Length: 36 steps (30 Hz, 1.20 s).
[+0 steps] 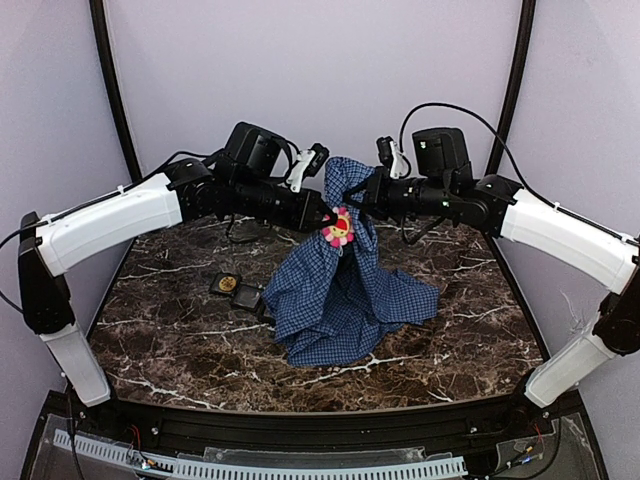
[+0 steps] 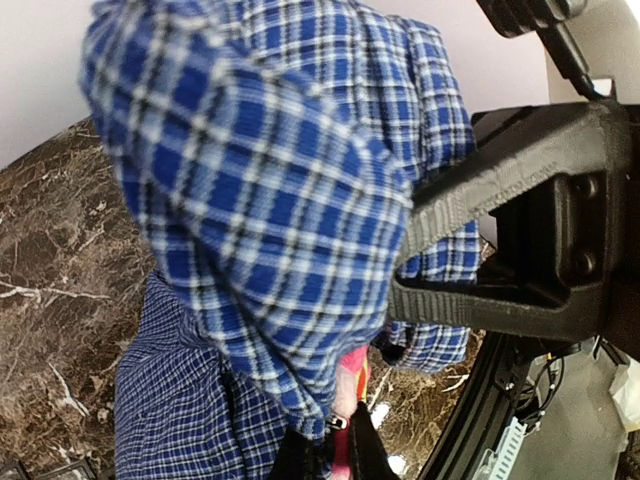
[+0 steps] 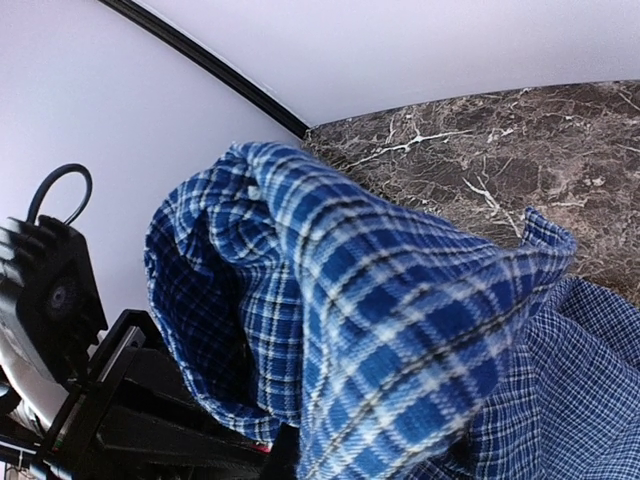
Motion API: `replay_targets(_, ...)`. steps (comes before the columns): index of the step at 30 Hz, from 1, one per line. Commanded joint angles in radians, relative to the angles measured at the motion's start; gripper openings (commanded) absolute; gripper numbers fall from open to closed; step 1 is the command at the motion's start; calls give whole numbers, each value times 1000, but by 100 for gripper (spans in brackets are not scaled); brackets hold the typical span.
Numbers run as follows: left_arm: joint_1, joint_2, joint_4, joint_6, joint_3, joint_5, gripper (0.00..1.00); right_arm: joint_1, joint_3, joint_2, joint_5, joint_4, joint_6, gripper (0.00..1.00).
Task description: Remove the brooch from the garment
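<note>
A blue plaid garment (image 1: pixel 340 290) is held up from the marble table, its lower part pooled on the surface. A pink flower brooch (image 1: pixel 339 229) with a yellow centre is pinned to its front near the top. My left gripper (image 1: pixel 327 221) is shut on the brooch; in the left wrist view its black fingertips (image 2: pixel 368 448) pinch the pink brooch (image 2: pixel 350 385) at the cloth's edge. My right gripper (image 1: pixel 368 197) is shut on a bunched fold of the garment (image 3: pixel 400 320) just right of the brooch, and it shows as a black clamp in the left wrist view (image 2: pixel 410 250).
A small black item with a gold disc (image 1: pixel 228 284) lies on the table (image 1: pixel 160 320) left of the garment. Both arms meet above the table's middle. Dark frame posts and pale walls enclose the back and sides.
</note>
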Motion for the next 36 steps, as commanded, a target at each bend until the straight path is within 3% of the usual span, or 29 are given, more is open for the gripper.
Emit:
replay_targets(1, 14, -34, -60, 18, 26, 8, 1, -18, -32, -73, -19, 18, -44, 18)
replay_targets(4, 40, -52, -71, 9, 23, 69, 1, -37, -70, -114, -37, 23, -66, 48)
replay_targets(9, 65, -60, -56, 1, 24, 192, 1, -45, -103, -123, -113, 41, -106, 63)
replay_targets(14, 70, -61, -51, 3, 23, 226, 1, -45, -134, -110, -97, 42, -108, 65)
replay_targets(21, 70, -71, -64, 13, 19, 246, 1, -51, -136, -74, -4, 18, -113, 59)
replay_targets(26, 72, -78, -73, 28, 17, 266, 1, -55, -151, -54, -19, 24, -144, 62)
replay_targets(36, 76, -106, -106, 84, -14, 352, 1, -127, -228, -28, -277, 128, -138, 65)
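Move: Just to the left hand's right lies the brooch, its edge already between the closed fingers; its middle is about 2 cm right, 1 cm back and 1 cm below. From the right hand, which is shut on the lifted garment above the brooch, the brooch lies roughly 3 cm back, 2 cm left and 4 cm lower. The garment's gathered fold peaks some 2 cm ahead of the left hand, 2 cm right and 4 cm above. Opening its fingers a little over halfway, the right hand lets go of the gathered cloth, backing off rightward and slightly up and back, then sinks about 9 cm, easing forward, to the brooch's right with its fingers still open. The left hand keeps its pinch on the brooch's edge and the cloth beside it, drifting a few centimetres back and left while turning about 10 degrees clockwise. ##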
